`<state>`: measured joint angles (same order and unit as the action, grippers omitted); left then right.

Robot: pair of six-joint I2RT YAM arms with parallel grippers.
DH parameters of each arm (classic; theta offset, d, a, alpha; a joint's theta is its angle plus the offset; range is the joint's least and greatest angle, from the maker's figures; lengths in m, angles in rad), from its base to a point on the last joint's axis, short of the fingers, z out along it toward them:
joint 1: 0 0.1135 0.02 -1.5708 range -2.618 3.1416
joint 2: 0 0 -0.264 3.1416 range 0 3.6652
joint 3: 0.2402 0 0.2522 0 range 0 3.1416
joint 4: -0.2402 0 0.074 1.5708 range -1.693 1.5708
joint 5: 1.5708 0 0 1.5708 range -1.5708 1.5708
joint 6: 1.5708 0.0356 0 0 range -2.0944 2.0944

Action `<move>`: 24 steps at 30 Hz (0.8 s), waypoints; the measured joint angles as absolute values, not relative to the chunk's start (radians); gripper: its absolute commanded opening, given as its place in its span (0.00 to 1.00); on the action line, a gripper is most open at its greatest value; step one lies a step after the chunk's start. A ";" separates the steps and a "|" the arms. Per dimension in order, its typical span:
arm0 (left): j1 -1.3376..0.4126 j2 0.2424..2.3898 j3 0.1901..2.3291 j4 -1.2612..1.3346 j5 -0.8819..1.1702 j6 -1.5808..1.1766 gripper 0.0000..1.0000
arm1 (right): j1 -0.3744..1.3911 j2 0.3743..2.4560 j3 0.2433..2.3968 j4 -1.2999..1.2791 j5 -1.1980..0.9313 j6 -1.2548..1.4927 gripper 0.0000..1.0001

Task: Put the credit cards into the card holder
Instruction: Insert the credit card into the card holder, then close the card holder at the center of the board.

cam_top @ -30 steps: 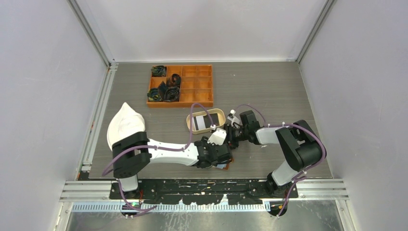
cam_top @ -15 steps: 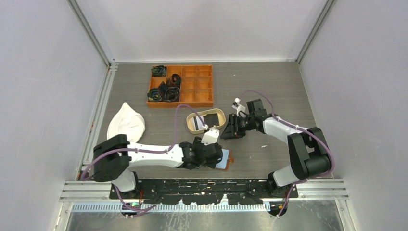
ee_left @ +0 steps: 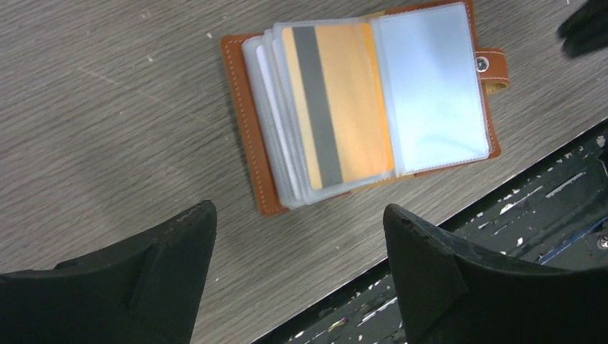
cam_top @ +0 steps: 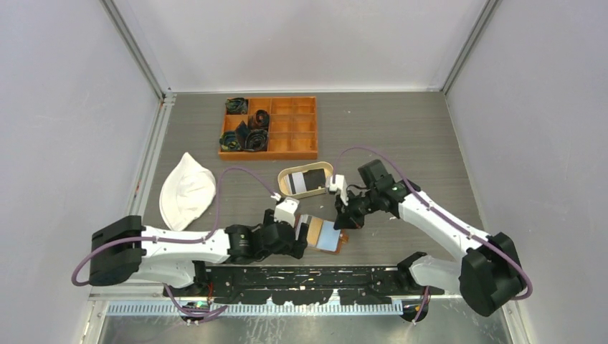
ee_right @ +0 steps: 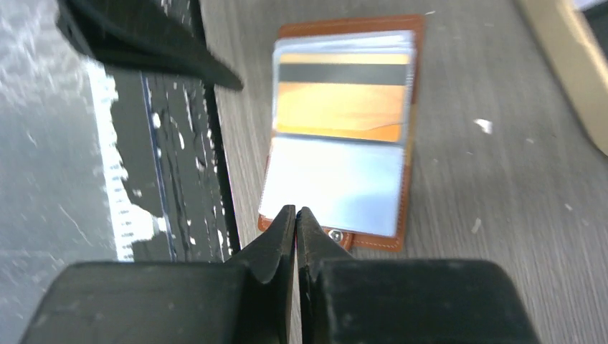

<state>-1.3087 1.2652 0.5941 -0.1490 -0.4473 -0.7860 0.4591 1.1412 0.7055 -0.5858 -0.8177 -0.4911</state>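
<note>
The brown card holder (cam_top: 326, 235) lies open near the table's front edge. Its clear sleeves show an orange card with a dark stripe (ee_left: 337, 100) and a light blue card (ee_left: 430, 79). More credit cards, one black (cam_top: 314, 179) and one white-grey (cam_top: 297, 183), lie in the oval beige tray (cam_top: 285, 174). My left gripper (ee_left: 299, 211) is open, just left of the holder and clear of it. My right gripper (ee_right: 295, 211) is shut with nothing visible between its tips. It hovers at the holder's snap-tab edge (ee_right: 333, 235).
An orange compartmented box (cam_top: 287, 147) with dark bundles stands at the back. A white cloth (cam_top: 188, 190) lies at the left. The black base rail (cam_top: 315, 276) runs right in front of the holder's front edge. The tray's corner (ee_right: 566, 64) sits close behind the holder.
My left arm drew back to the left and its jaws spread wider, uncovering the open holder. My right gripper came from beside the tray to the holder's tab edge and shut.
</note>
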 measured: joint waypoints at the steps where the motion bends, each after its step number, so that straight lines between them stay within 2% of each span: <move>1: -1.308 1.242 0.570 -0.138 -0.449 -0.787 0.87 | 0.498 1.151 0.702 -0.599 -0.798 -0.534 0.09; 6: -1.301 1.119 0.427 -0.035 -0.451 -0.815 0.88 | 0.663 1.222 0.701 -0.609 -0.649 -0.667 0.09; 11: -1.278 1.041 0.313 0.071 -0.433 -0.858 0.88 | 0.754 1.316 0.701 -0.606 -0.506 -0.716 0.10; 19: -1.209 1.010 0.240 0.205 -0.346 -0.930 0.86 | 0.798 1.428 0.740 -0.604 -0.352 -0.710 0.11; 24: -1.182 1.041 0.234 0.274 -0.303 -0.982 0.79 | 0.799 1.436 0.750 -0.573 -0.278 -0.671 0.17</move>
<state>-1.1816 1.0412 0.2344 0.2745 -0.3031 -0.9825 0.7994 1.4357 0.7502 -0.5732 -0.2775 -0.6712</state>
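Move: From the right hand the open card holder's middle lies about 5 cm to the left, 1 cm back and some 9 cm below; its clasp edge is nearly underneath, 2 cm back, 1 cm to the right and 9 cm down. The tan tray stands about 15 cm ahead, 10 cm left. From the left hand the card holder's middle is some 6 cm right, 3 cm ahead and 5 cm below. Sink the right gripper about 9 cm, fingers still nearly shut, easing it back and tipping the fingertips some 30 degrees steeper, onto the card holder's clasp end; then, staying low, push that end forward about 2.5 cm. Meanwhile draw the open left gripper left, clear of the holder, by 3 cm, rolling its left side down, then let it drift partly back. ##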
